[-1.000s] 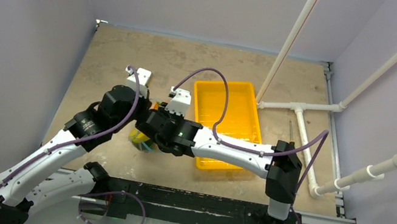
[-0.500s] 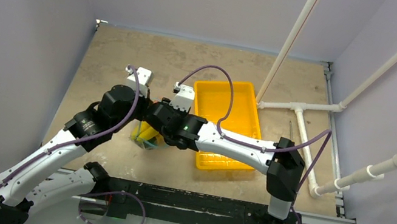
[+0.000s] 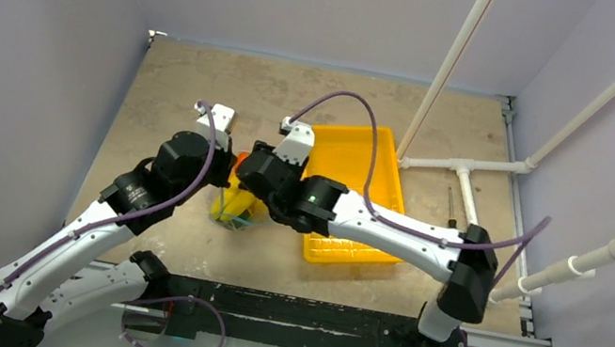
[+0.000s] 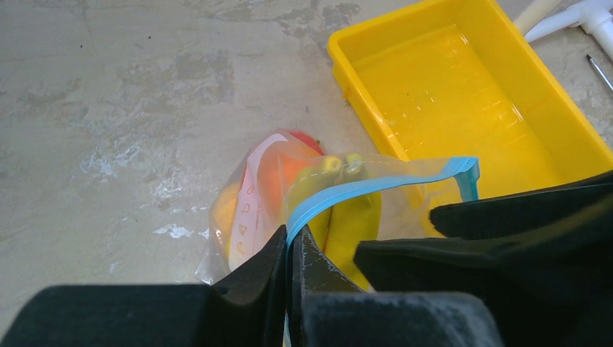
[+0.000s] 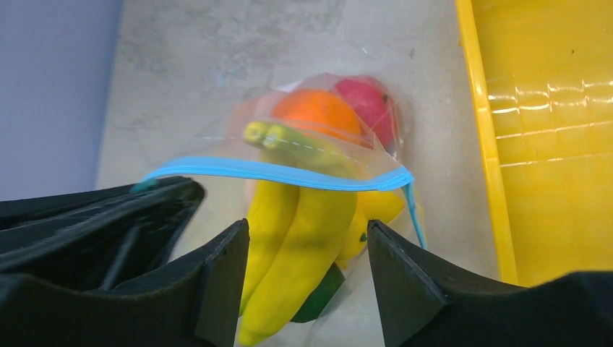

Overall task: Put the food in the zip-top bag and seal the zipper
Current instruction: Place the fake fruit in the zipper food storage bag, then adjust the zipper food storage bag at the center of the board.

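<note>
The clear zip-top bag (image 4: 242, 199) stands on the table left of the tray, also in the top view (image 3: 233, 208). It holds the food: yellow bananas (image 5: 303, 224), an orange (image 5: 316, 112), a red fruit (image 5: 370, 101) and a green one (image 5: 323, 295). My left gripper (image 4: 290, 242) is shut on one end of the teal-blue zipper (image 4: 376, 184), holding the mouth up. My right gripper (image 5: 308, 238) is open just above the bag, one finger on either side of the bananas, touching nothing. The zipper (image 5: 275, 172) runs across the bag in front of it.
The yellow tray (image 3: 383, 182) lies right of the bag; it also shows in the left wrist view (image 4: 463, 94) and the right wrist view (image 5: 556, 144). White pipes (image 3: 471, 198) lie and rise at the right. Walls close in the left and back.
My right arm has swung its wrist back and up over the bag. More of the bag and the fruit now shows in the top view. The left arm has held still.
</note>
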Controlling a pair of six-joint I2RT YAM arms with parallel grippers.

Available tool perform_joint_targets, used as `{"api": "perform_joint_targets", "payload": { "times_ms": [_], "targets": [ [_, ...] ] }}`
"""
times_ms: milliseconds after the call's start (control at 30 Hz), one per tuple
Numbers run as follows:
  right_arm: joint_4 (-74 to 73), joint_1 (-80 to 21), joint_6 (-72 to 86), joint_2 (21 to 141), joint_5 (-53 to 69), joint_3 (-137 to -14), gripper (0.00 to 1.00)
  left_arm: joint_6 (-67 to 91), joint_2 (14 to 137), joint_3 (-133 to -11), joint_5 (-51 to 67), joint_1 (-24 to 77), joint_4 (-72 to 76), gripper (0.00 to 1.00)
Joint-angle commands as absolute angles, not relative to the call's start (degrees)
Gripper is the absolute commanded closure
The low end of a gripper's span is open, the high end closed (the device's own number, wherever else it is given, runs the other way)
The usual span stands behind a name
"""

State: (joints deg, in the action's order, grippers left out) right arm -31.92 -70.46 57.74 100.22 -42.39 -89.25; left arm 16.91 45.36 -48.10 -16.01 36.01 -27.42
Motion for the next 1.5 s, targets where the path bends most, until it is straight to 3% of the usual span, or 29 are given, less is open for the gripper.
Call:
{"api": "perform_joint_targets", "payload": {
  "times_ms": [0,567,1233,1333,1467],
  "targets": [
    [-29.1,-70.7,57.0,92.6,-42.0,-88.0,0.37,16.6,44.9,-49.6,-16.1,35.6,-24.4,1.00],
    [-27.0,-70.2,61.7,80.0,-35.1,-71.5,0.38,16.6,45.5,-49.5,-16.1,35.7,-24.5,1.00],
    [-19.5,-67.5,59.8,87.6,-34.3,-69.1,0.50,16.6,45.6,-49.5,-16.2,35.7,-24.6,1.00],
    [-18.7,-66.9,59.3,88.4,-34.5,-69.1,0.62,16.6,45.5,-49.6,-16.2,35.7,-24.6,1.00],
    [-17.9,-66.6,58.9,88.1,-34.7,-69.5,0.96,16.6,45.5,-49.5,-16.3,35.6,-24.6,1.00]
  ]
}}
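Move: The next thing to pinch is the bag's blue zipper rim at the right end of its mouth, about 4 cm to the right gripper's right, 2 cm back and 5 cm below. The bananas in the bag lie roughly 2 cm ahead of that gripper, 3 cm left and 9 cm below; the yellow tray's middle is some 19 cm right, 5 cm ahead and 16 cm down. From the left gripper the same rim spot lies about 10 cm right, 2 cm back and 5 cm lower. Lift the right gripper some 7 cm clear of the bag mouth while swinging it right and back, then lower it about 12 cm outside the mouth's right end, easing forward and a little back left over the last stretch. Close its half-open fingers to pinch the zipper rim there, and keep the left gripper still, shut on its side of the rim. ##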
